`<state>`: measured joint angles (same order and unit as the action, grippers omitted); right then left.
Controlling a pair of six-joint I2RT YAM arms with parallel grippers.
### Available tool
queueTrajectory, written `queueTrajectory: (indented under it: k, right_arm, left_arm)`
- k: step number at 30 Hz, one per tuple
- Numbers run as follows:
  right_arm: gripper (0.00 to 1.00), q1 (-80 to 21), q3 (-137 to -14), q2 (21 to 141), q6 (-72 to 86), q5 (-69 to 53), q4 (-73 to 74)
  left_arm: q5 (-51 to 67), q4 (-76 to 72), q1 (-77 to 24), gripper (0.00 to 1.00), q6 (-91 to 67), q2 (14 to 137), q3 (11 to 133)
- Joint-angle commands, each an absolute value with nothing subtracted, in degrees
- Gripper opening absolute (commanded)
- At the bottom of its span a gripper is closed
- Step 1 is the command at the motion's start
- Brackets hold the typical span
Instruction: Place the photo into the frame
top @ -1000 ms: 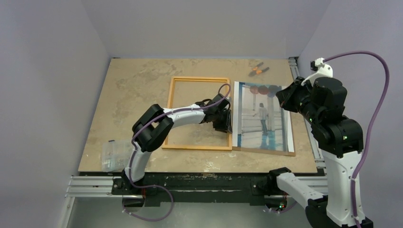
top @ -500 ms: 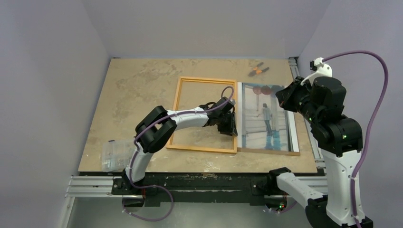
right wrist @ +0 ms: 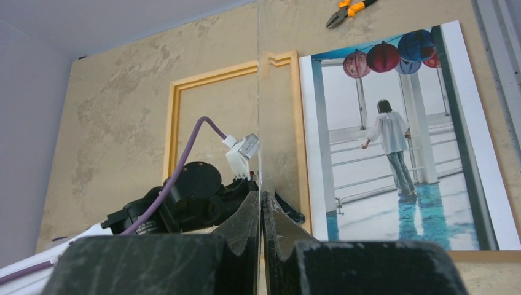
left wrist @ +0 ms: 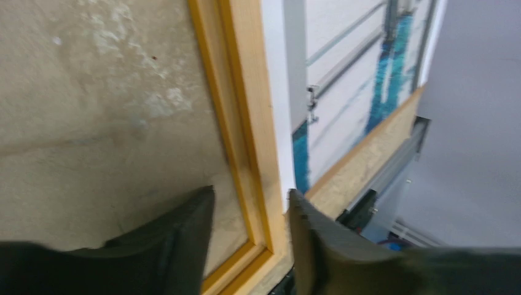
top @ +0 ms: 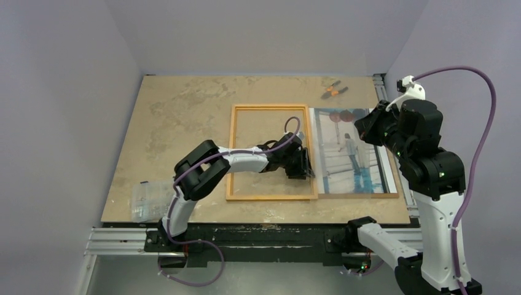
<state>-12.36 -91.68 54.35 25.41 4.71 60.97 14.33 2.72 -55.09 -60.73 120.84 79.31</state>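
Observation:
The frame lies flat mid-table, thin and orange, with the tabletop showing through it. My left gripper stands low over its right rail near the front corner. In the left wrist view the jaws are open astride that rail: the right finger touches the outer edge, the left one stands clear inside. The photo lies face up against the frame's right side, on a brown backing board. My right gripper hangs above the photo, shut on a clear pane seen edge-on.
Orange-handled pliers lie at the back right. A clear plastic packet sits at the front-left corner. The backing board's right edge stops just short of the metal rail along the table's right side. Grey walls close in on three sides.
The frame has slid to the right with my left gripper on its rail and squared up. The photo and its board have shifted right too. My right arm has barely moved.

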Motion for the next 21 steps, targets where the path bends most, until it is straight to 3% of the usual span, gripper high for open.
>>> queueTrajectory:
  k: [1, 3, 6, 14, 21]
  right_arm:
    - [0.00, -12.33, -91.52, 53.72, 25.31, 3.17, 58.47]
    - [0.00, -12.36, -91.27, 53.75, 25.59, 2.64, 58.28]
    - [0.00, -12.30, -91.48, 53.82, 25.76, 1.83, 58.19]
    - [0.00, -12.31, -90.65, 53.71, 26.30, 0.15, 57.27]
    - [0.00, -12.28, -87.79, 53.42, 27.27, -3.20, 55.35]
  left_arm:
    - [15.18, -8.22, -54.77, 0.56, -61.46, 113.54, 73.56]
    - [14.62, -9.89, -54.11, 0.72, -60.43, 110.49, 70.82]
    - [13.62, -10.97, -52.48, 0.82, -58.07, 105.43, 67.21]
    - [13.85, -11.71, -44.45, 0.83, -55.58, 89.92, 54.74]
    - [8.65, 4.16, -37.60, 0.82, -47.92, 74.24, 49.76]
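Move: The wooden frame lies flat beneath the left hand, its middle roughly 11 cm ahead and 13 cm to the left, about 2 cm lower; its near right corner is some 9 cm behind and 1 cm right. Flush beyond its right rail lies the photo, middle about 10 cm ahead and 14 cm right. From the raised right hand the frame's middle is around 11 cm ahead, 22 cm left and 36 cm down, the photo's about 10 cm ahead and 6 cm right. The frame's right rail is let go: the left fingers spread from about a third open to wide and come free, and the hand climbs about 13 cm, swings some 15 cm left across the frame and slightly forward, its wrist turning about 25 degrees. High up, the right hand keeps its pinch on the clear sheet, starting about 2 cm left towards the frame and barely down. ##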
